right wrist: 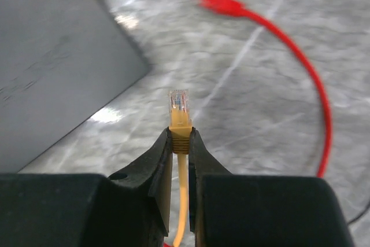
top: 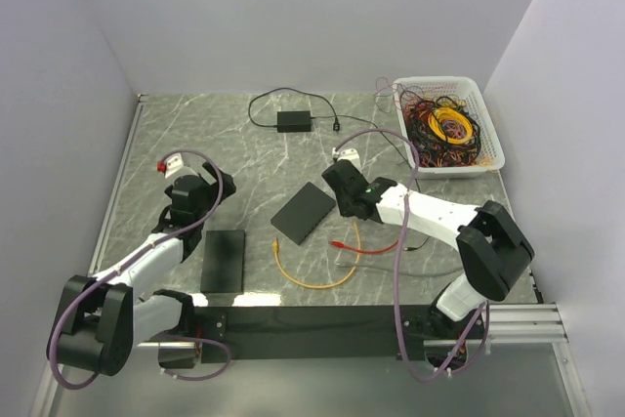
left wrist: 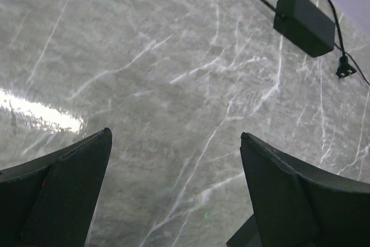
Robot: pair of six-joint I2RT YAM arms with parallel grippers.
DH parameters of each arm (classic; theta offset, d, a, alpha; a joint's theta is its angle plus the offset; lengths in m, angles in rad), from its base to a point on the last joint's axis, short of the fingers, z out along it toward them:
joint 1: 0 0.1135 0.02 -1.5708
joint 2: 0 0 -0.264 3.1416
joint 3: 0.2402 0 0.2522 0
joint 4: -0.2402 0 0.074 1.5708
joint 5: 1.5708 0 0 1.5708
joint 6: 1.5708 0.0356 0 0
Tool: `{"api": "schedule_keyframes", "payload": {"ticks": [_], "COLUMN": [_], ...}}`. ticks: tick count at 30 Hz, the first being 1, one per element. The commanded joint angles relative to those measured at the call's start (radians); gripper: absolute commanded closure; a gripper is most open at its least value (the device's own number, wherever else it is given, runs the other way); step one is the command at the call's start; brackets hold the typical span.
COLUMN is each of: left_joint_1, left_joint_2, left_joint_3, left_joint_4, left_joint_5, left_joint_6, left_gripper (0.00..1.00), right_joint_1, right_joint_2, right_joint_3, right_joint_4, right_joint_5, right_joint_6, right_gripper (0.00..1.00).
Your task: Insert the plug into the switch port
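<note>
My right gripper (right wrist: 180, 137) is shut on the ribbed boot of a yellow cable's plug (right wrist: 178, 103), whose clear tip sticks out past the fingertips. The dark grey switch (right wrist: 52, 67) lies just ahead and to the left of the plug, apart from it; its ports do not show. From above, the right gripper (top: 340, 190) hovers at the right corner of the switch (top: 303, 212), and the yellow cable (top: 314, 282) loops on the table in front. My left gripper (left wrist: 173, 134) is open over bare marble, holding nothing, and sits at the left (top: 210, 187).
A second flat black box (top: 223, 259) lies near the left arm. A red cable (right wrist: 300, 67) curves right of the plug. A black power adapter (left wrist: 303, 21) with its cord sits at the back, and a white basket (top: 488, 129) of tangled cables stands at the back right.
</note>
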State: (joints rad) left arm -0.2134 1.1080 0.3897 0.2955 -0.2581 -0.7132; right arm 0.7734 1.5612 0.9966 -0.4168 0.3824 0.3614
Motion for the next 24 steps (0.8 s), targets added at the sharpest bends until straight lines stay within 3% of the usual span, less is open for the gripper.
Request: {"api": "schedule_keyframes", "payload": {"ticks": [1,2,5,10,18,24], "left_joint_1": [-0.004,-0.004,-0.004,-0.004,-0.029,-0.061], "left_joint_2": [-0.005,-0.007,-0.019,-0.017,0.174,0.309], "left_joint_3": [0.052,0.043,0.018,-0.028,0.009,0.043], "left_joint_4": [0.057,0.063,0.112,0.258,0.557,0.694], "left_joint_5": [-0.013,-0.018,0.057,0.238,0.558,0.681], "left_joint_6": [0.063,0.067,0.075,0.098,0.109,0.116], "left_gripper": [0.00,0.01,0.01,0.01,0.02,0.00], "right_joint_1": [-0.013,-0.031,-0.055,-0.062,-0.053,-0.016], "right_joint_2": [-0.036,-0.061,-0.128,-0.044,-0.020,0.005], "right_joint_3": [0.004,-0.019,-0.067,-0.050,-0.150,-0.145], "right_joint_4": [0.044,0.146,0.182,0.044,0.099,0.101], "right_joint_5": [0.120,-0.013,-0.112,-0.168,-0.307,-0.355], "right_joint_6": [0.028,0.018,0.016,-0.006,0.016,0.013], "right_gripper": [1.00,1.00,1.00,1.00,1.00,1.00]}}
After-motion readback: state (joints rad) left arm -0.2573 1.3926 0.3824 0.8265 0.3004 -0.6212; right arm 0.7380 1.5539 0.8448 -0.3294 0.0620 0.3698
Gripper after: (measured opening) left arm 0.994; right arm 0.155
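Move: The switch, taken to be the slanted black box, lies about 10 cm left of the right hand, some 3 cm farther out and 5 cm lower; that hand already holds the yellow plug. A red plug lies 6 cm back and 3 cm left of the right hand, another 13 cm ahead and 3 cm right. From the empty left hand, the switch is about 22 cm right, 5 cm back and 8 cm below; the second black box lies 18 cm back and 1 cm right. The yellow plug, still pinched in the right fingers, lifts about a centimetre, then is brought back and down some 5 cm each, past the switch's near right side, its tip dipping. Meanwhile the left hand, kept wide open, rises a little and sweeps about 11 cm right towards the switch, turning some 35 degrees clockwise and tipping up slightly. ##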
